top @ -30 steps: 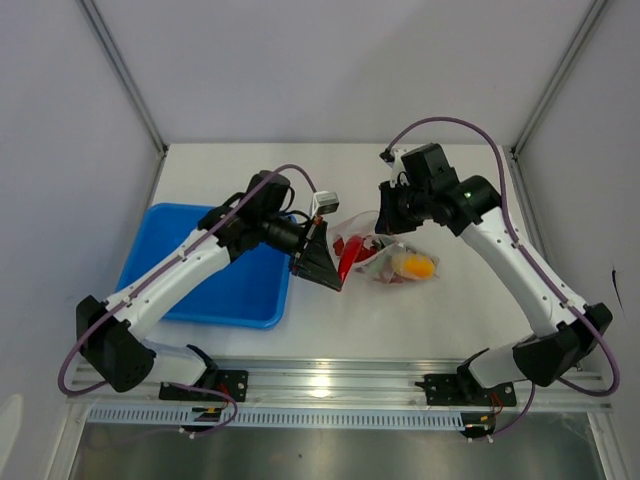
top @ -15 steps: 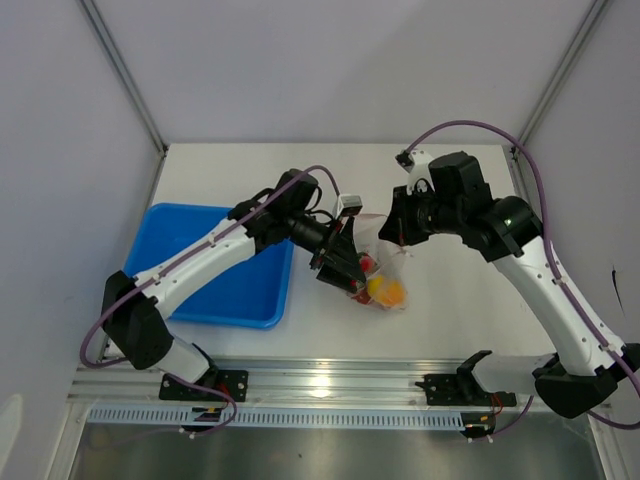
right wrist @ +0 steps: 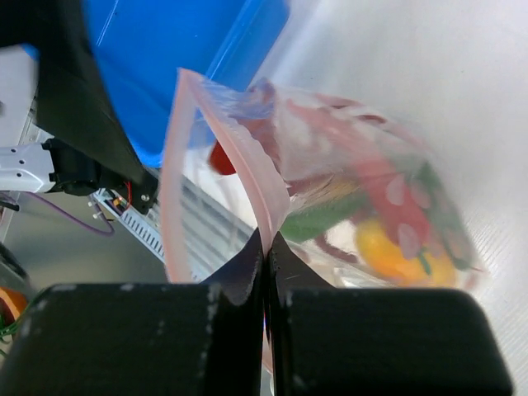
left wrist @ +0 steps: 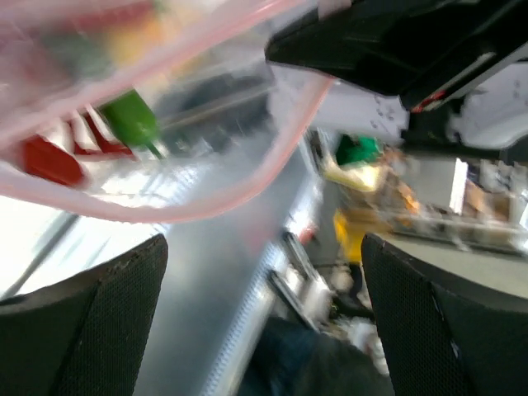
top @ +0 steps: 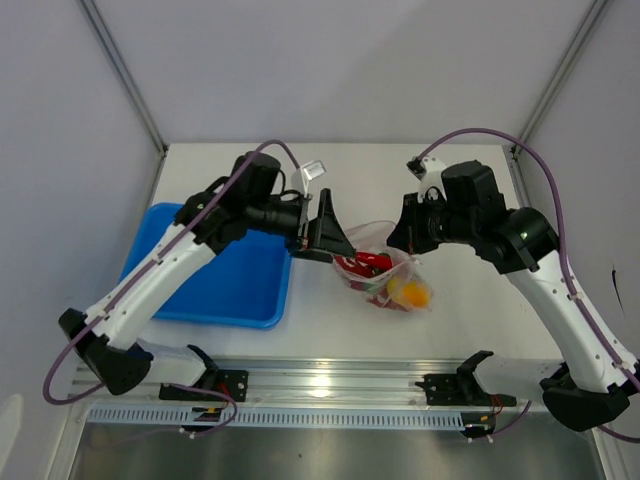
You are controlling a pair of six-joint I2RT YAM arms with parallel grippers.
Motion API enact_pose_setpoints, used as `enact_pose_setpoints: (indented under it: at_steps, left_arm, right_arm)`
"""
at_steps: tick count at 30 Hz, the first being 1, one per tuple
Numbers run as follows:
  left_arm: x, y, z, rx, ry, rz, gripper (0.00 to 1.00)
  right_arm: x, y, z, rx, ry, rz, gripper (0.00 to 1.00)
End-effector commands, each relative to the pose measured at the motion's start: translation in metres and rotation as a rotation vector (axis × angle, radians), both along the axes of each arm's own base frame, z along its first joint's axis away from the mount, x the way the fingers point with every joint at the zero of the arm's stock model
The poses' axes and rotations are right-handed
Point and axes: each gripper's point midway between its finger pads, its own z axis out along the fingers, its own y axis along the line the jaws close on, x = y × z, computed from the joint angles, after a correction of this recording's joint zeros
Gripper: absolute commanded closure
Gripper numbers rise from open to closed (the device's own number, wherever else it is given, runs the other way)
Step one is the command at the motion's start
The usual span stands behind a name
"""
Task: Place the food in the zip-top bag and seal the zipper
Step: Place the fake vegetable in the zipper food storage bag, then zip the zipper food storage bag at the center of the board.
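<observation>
The clear zip-top bag (top: 388, 277) hangs with its mouth open, and my right gripper (top: 402, 240) is shut on one side of the pale pink zipper (right wrist: 262, 194). Inside the bag lie the food pieces: red chilies (top: 364, 264), a green pepper (right wrist: 320, 218) and the yellow-orange fruit (top: 408, 291). My left gripper (top: 326, 236) stands open just left of the bag's mouth, touching nothing. In the left wrist view the zipper's rim (left wrist: 206, 202) curves above the wide-apart fingers (left wrist: 82, 322), with a green piece (left wrist: 132, 120) behind the plastic.
The blue tray (top: 215, 285) sits on the table's left side, under the left arm. White table surface lies behind and to the right of the bag. A metal rail (top: 330, 385) runs along the near edge.
The left gripper opened, let go of the bag and moved slightly toward the far side. The right gripper kept its grip on the zipper, and the bag shifted slightly right.
</observation>
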Motion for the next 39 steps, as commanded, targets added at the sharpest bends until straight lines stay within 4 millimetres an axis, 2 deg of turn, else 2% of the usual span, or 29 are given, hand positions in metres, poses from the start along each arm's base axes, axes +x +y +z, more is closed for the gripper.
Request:
enact_pose_setpoints:
  at_steps: [1, 2, 3, 4, 5, 7, 8, 9, 11, 12, 13, 15, 16, 19, 22, 23, 24, 26, 27, 29, 30, 32, 33, 35, 36, 37, 38, 39]
  left_arm:
    - [0.026, 0.032, 0.025, 0.075, -0.295, 0.21, 0.0]
    - [0.025, 0.041, 0.033, 0.07, -0.354, 0.244, 0.01]
    - [0.036, 0.048, 0.035, 0.09, -0.418, 0.307, 0.01]
    - [0.039, 0.054, 0.03, 0.11, -0.472, 0.316, 0.01]
    - [0.034, 0.065, 0.042, 0.089, -0.541, 0.34, 0.0]
    - [0.039, 0.074, 0.033, 0.099, -0.681, 0.338, 0.0]
    - [0.031, 0.083, 0.045, 0.058, -0.759, 0.354, 0.0]
    - [0.037, 0.085, 0.033, 0.067, -0.832, 0.35, 0.01]
    - [0.034, 0.093, 0.042, 0.033, -0.925, 0.37, 0.01]
    - [0.031, 0.097, 0.038, 0.032, -0.97, 0.361, 0.01]
    - [0.027, 0.095, 0.044, -0.002, -1.009, 0.334, 0.0]
    - [0.02, 0.087, 0.042, -0.024, -1.053, 0.24, 0.01]
    - [0.01, 0.081, 0.041, -0.048, -1.046, 0.167, 0.01]
    - [0.005, 0.072, 0.031, -0.049, -1.068, 0.059, 0.0]
    - [-0.01, 0.063, 0.025, -0.126, -1.081, -0.05, 0.0]
    - [-0.016, 0.06, 0.015, -0.153, -1.061, -0.089, 0.01]
    - [-0.021, 0.058, 0.013, -0.177, -1.058, -0.107, 0.01]
    - [-0.03, 0.061, -0.008, -0.187, -1.032, -0.125, 0.01]
    - [-0.036, 0.06, -0.005, -0.226, -1.052, -0.136, 0.0]
    - [-0.044, 0.066, -0.024, -0.229, -1.05, -0.139, 0.0]
    - [-0.046, 0.068, -0.033, -0.233, -1.054, -0.14, 0.0]
    - [-0.058, 0.074, -0.03, -0.28, -1.091, -0.141, 0.01]
    - [-0.065, 0.073, -0.043, -0.299, -1.072, -0.171, 0.01]
    - [-0.079, 0.076, -0.043, -0.354, -1.064, -0.2, 0.01]
    - [-0.083, 0.075, -0.062, -0.352, -1.024, -0.223, 0.0]
    - [-0.091, 0.075, -0.06, -0.398, -1.04, -0.25, 0.0]
    - [-0.096, 0.075, -0.071, -0.408, -1.022, -0.265, 0.0]
    - [-0.105, 0.074, -0.069, -0.442, -1.047, -0.282, 0.01]
  right_arm:
    - [-0.004, 0.001, 0.016, 0.044, -0.033, 0.003, 1.0]
    - [-0.004, 0.003, 0.017, 0.045, -0.031, 0.009, 1.0]
    - [-0.004, 0.003, 0.018, 0.049, -0.027, 0.011, 1.0]
    - [-0.004, 0.004, 0.017, 0.049, -0.02, 0.014, 1.0]
    - [-0.006, 0.005, 0.017, 0.051, -0.016, 0.021, 1.0]
    - [-0.012, 0.008, 0.017, 0.066, 0.004, 0.052, 1.0]
    - [-0.014, 0.01, 0.017, 0.071, 0.015, 0.063, 1.0]
    - [-0.02, 0.014, 0.018, 0.089, 0.032, 0.098, 1.0]
    - [-0.029, 0.018, 0.018, 0.107, 0.067, 0.139, 1.0]
    - [-0.038, 0.024, 0.018, 0.131, 0.101, 0.192, 1.0]
    - [-0.044, 0.026, 0.017, 0.139, 0.125, 0.221, 1.0]
    - [-0.053, 0.03, 0.016, 0.158, 0.172, 0.269, 1.0]
    - [-0.062, 0.034, 0.018, 0.184, 0.207, 0.31, 1.0]
    - [-0.071, 0.038, 0.019, 0.214, 0.254, 0.352, 1.0]
    - [-0.073, 0.039, 0.018, 0.227, 0.27, 0.351, 1.0]
    - [-0.075, 0.04, 0.016, 0.234, 0.288, 0.36, 1.0]
    - [-0.076, 0.041, 0.016, 0.238, 0.294, 0.362, 1.0]
    - [-0.081, 0.04, 0.015, 0.253, 0.301, 0.375, 1.0]
    - [-0.084, 0.04, 0.014, 0.258, 0.303, 0.383, 1.0]
    - [-0.091, 0.038, 0.017, 0.281, 0.291, 0.402, 1.0]
    - [-0.092, 0.038, 0.01, 0.284, 0.302, 0.406, 1.0]
    - [-0.1, 0.034, 0.011, 0.306, 0.287, 0.413, 1.0]
    - [-0.102, 0.035, 0.005, 0.315, 0.293, 0.421, 1.0]
    - [-0.11, 0.031, 0.006, 0.342, 0.276, 0.424, 1.0]
    - [-0.11, 0.034, 0.002, 0.364, 0.268, 0.434, 1.0]
    - [-0.111, 0.034, 0.0, 0.377, 0.27, 0.434, 1.0]
    - [-0.116, 0.033, 0.004, 0.403, 0.269, 0.428, 1.0]
    - [-0.113, 0.035, 0.001, 0.419, 0.259, 0.424, 1.0]
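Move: The bag's mouth is about 6 cm to the right of the left hand, roughly 1 cm ahead and 3 cm lower; a red pepper already lies in it, 6 cm to that hand's right, level fore and aft and 5 cm lower. The yellow pepper is some 14 cm right and 16 cm down, the blue tray 28 cm left, 8 cm ahead and 26 cm down. From the right hand, which already pinches the rim, the mouth lies about 3 cm left, 3 cm back and 3 cm lower. Leftward and slightly up, the empty left hand pulls away from the bag's mouth by about 10 cm, then swings back and down to a lower spot beside the bag; it stays wide open and rolls nearly 60 degrees, its forward side tipping up. The right hand keeps its pinch on the rim, drawing the bag back about 11 cm and slightly left and down, turning counter-clockwise. ##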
